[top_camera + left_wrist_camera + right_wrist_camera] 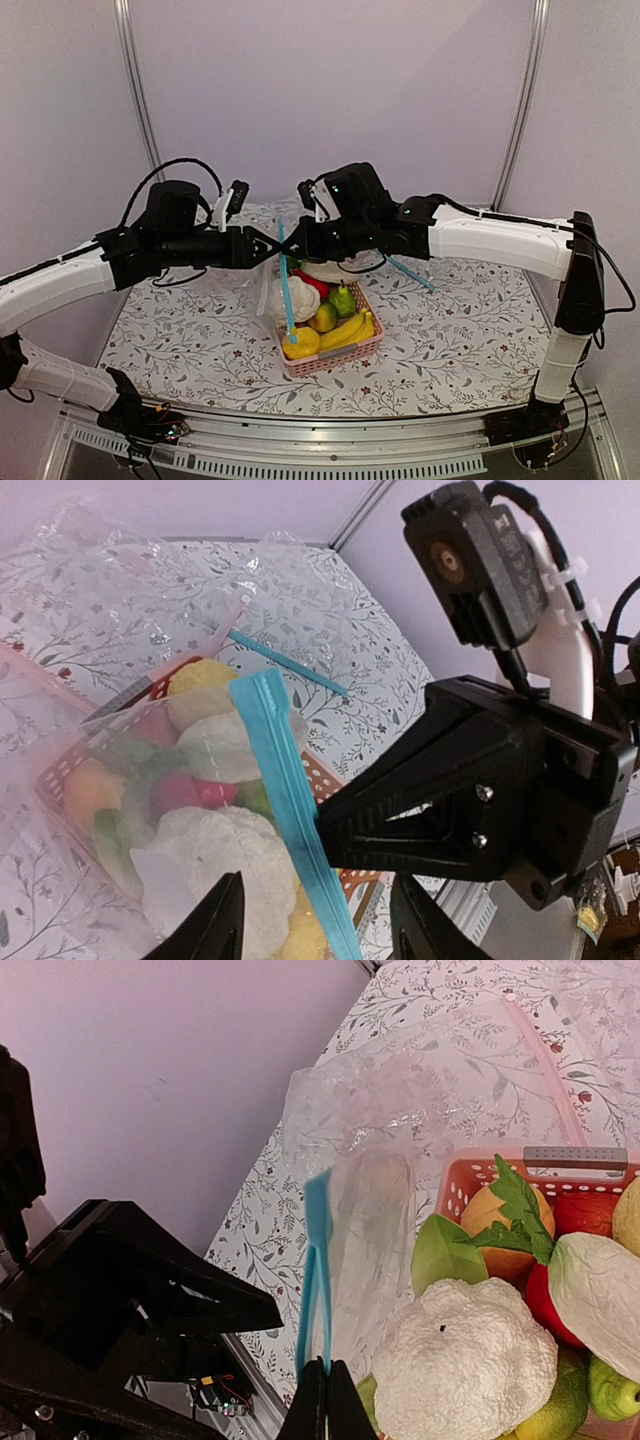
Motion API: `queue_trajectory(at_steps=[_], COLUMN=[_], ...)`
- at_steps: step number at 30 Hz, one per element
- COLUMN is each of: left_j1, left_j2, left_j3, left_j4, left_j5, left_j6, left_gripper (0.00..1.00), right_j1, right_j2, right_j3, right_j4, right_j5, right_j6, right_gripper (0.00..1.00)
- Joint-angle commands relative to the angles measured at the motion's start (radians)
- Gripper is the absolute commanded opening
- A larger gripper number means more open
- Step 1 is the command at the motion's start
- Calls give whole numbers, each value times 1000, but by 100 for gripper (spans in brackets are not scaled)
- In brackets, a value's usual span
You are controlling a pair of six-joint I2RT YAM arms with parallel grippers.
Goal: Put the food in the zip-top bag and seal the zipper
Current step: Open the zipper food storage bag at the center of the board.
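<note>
The zip-top bag (370, 1210) is transparent and hangs above the table beside the pink basket, with nothing visible inside it. Its zipper (290, 800) is a light-blue strip running down from the grip. My right gripper (327, 1372) is shut on the zipper's edge (287, 290). My left gripper (318, 888) faces it from the left, jaws apart on either side of the strip without touching it. In the basket lie the food pieces: a yellow lemon (301, 343), a round green fruit (612, 1387) and a white oblong piece (600, 1290).
The pink basket (352, 352) stands at the table's middle front, also holding a white cauliflower (465, 1360), bananas (350, 330) and red pieces. A loose light-blue strip (410, 272) lies on the floral cloth right of the basket. Both grippers nearly touch above the basket's left end.
</note>
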Motion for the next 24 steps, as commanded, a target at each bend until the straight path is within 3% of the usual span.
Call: queue_trajectory(at_steps=[1, 6, 24], left_j1=[-12, -12, -12], left_j2=[26, 37, 70], left_j3=[23, 20, 55], left_j4=[21, 18, -163], left_j5=[-13, -27, -231], left_j6=[13, 19, 29], left_gripper=[49, 48, 15], right_j1=[16, 22, 40], right_j2=[-1, 1, 18], right_j3=[40, 48, 67], right_j4=[-12, -12, -15], right_j5=[-12, -21, -11], right_j6=[-32, -47, -72], right_gripper=[0, 0, 0])
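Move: The zipper strip is pinched near its upper end in the right fingers, so it is right at that hand. From the left hand that part lies about 3 cm to the right, level with it fore and aft and roughly 1 cm lower. The cauliflower is some 16 cm below the left hand and 3 cm to its right. The middle of the basket lies about 10 cm to the left hand's right, neither ahead nor back, and 21 cm down. Sinking and easing forward about 2 cm each, with a small drift left at the end, the left hand narrows its half-open fingers to a small gap around the bag's mouth beside the zipper, rolling its left side up slightly. The right hand, fingers still shut on the zipper, shifts about 1 cm back, left and up. ##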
